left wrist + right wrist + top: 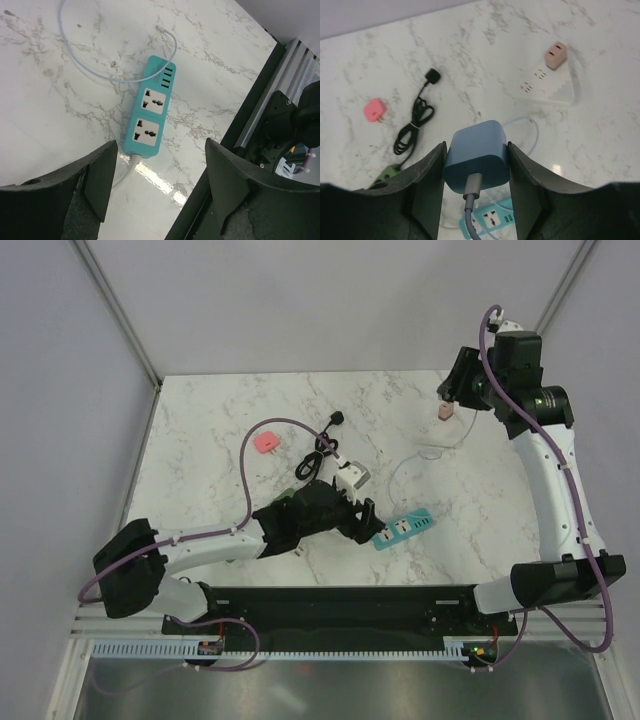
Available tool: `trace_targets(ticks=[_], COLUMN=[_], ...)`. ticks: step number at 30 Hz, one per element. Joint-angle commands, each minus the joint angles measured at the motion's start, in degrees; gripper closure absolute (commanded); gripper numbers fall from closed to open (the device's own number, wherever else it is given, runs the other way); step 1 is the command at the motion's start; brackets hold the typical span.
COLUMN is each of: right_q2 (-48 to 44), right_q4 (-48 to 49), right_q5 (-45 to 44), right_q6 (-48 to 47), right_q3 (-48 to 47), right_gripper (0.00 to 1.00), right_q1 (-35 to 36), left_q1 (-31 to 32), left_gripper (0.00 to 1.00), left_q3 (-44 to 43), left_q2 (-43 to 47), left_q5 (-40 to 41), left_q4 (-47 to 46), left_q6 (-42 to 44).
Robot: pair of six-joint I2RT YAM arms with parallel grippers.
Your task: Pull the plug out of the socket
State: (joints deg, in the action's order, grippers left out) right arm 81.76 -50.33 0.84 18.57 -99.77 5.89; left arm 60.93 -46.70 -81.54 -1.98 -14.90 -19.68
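Note:
The teal socket strip (405,527) (150,112) (492,220) lies flat on the marble table, and both of its large sockets show empty. The blue plug (477,157), a square charger block with a grey cable leaving its near face, hangs well above the table, clear of the strip. My right gripper (476,150) (455,390) is shut on its two sides. A thin pale-blue cable (100,70) loops across the top of the strip. My left gripper (161,152) (368,520) stands open just short of the strip's cord end, with nothing between its fingers.
A white power strip (540,87) carrying a beige-pink plug (555,55) (441,412) lies at the back right. A pink plug (266,441), a coiled black cable (322,445) and a green item (387,175) lie mid-table. The black base rail (250,115) runs close by the teal strip.

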Motion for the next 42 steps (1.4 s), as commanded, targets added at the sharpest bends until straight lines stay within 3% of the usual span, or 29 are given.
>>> trace_targets(ticks=[1,9,16,21,25,36,42], right_q2=[1.6,13.2,20.7,21.5,22.1,19.8,30.2], right_q4=[7.3,16.0,27.5,39.4,42.2,49.4,50.0], right_q5=[10.0,18.2,22.3,22.6,21.3,15.8,15.5], right_q6=[4.3,14.4,23.4,27.5,28.8,24.1,22.5], right_q3=[-7.1,-28.0,-35.2,-32.6,-29.1,-1.2,0.7], right_gripper=[1.00,1.00,1.00,1.00,1.00,1.00,0.98], right_q1=[1.1,2.6,6.1,9.5,10.8,11.6,12.2], left_q1=[-0.1,-0.2,-0.2,-0.2,-0.3,-0.2,-0.2], left_gripper=[0.23,0.23,0.24,0.25,0.25,0.25,0.25], left_q3=[0.2,1.7,3.0,3.2,3.3,5.2,6.0], left_q2=[7.0,18.6,23.7,25.3,25.7,27.7,27.7], left_q5=[7.7,16.1,19.3,20.1,20.3,20.9,19.4], left_q4=[5.7,10.3,12.9,13.5,14.1,14.5,14.5], left_q6=[-3.9,-3.5,-3.3,-3.3,-3.4,-4.0,-4.7])
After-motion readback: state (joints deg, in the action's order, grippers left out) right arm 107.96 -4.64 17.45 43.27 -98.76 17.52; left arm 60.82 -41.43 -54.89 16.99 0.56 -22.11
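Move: Ahead and to the left, the right hand's held blue plug has clear marble just beyond the black plug, about 22 cm forward, 19 cm left and some 32 cm below. From this hand the black plug is about 16 cm ahead and 20 cm left, the beige adapter 18 cm ahead and 11 cm right, all on the table. That clear spot lies roughly 41 cm ahead, 4 cm left and 16 cm below the open left hand. Carrying the blue plug in a kept grip, the right hand arcs about 19 cm left and 14 cm forward, towards the clear marble by the black plug, first rising some 20 cm, then sinking again to slightly below its starting height. Its wrist rolls left side up about 30 degrees and turns counter-clockwise. The left hand, still open and empty, withdraws left and up from the teal socket strip. ##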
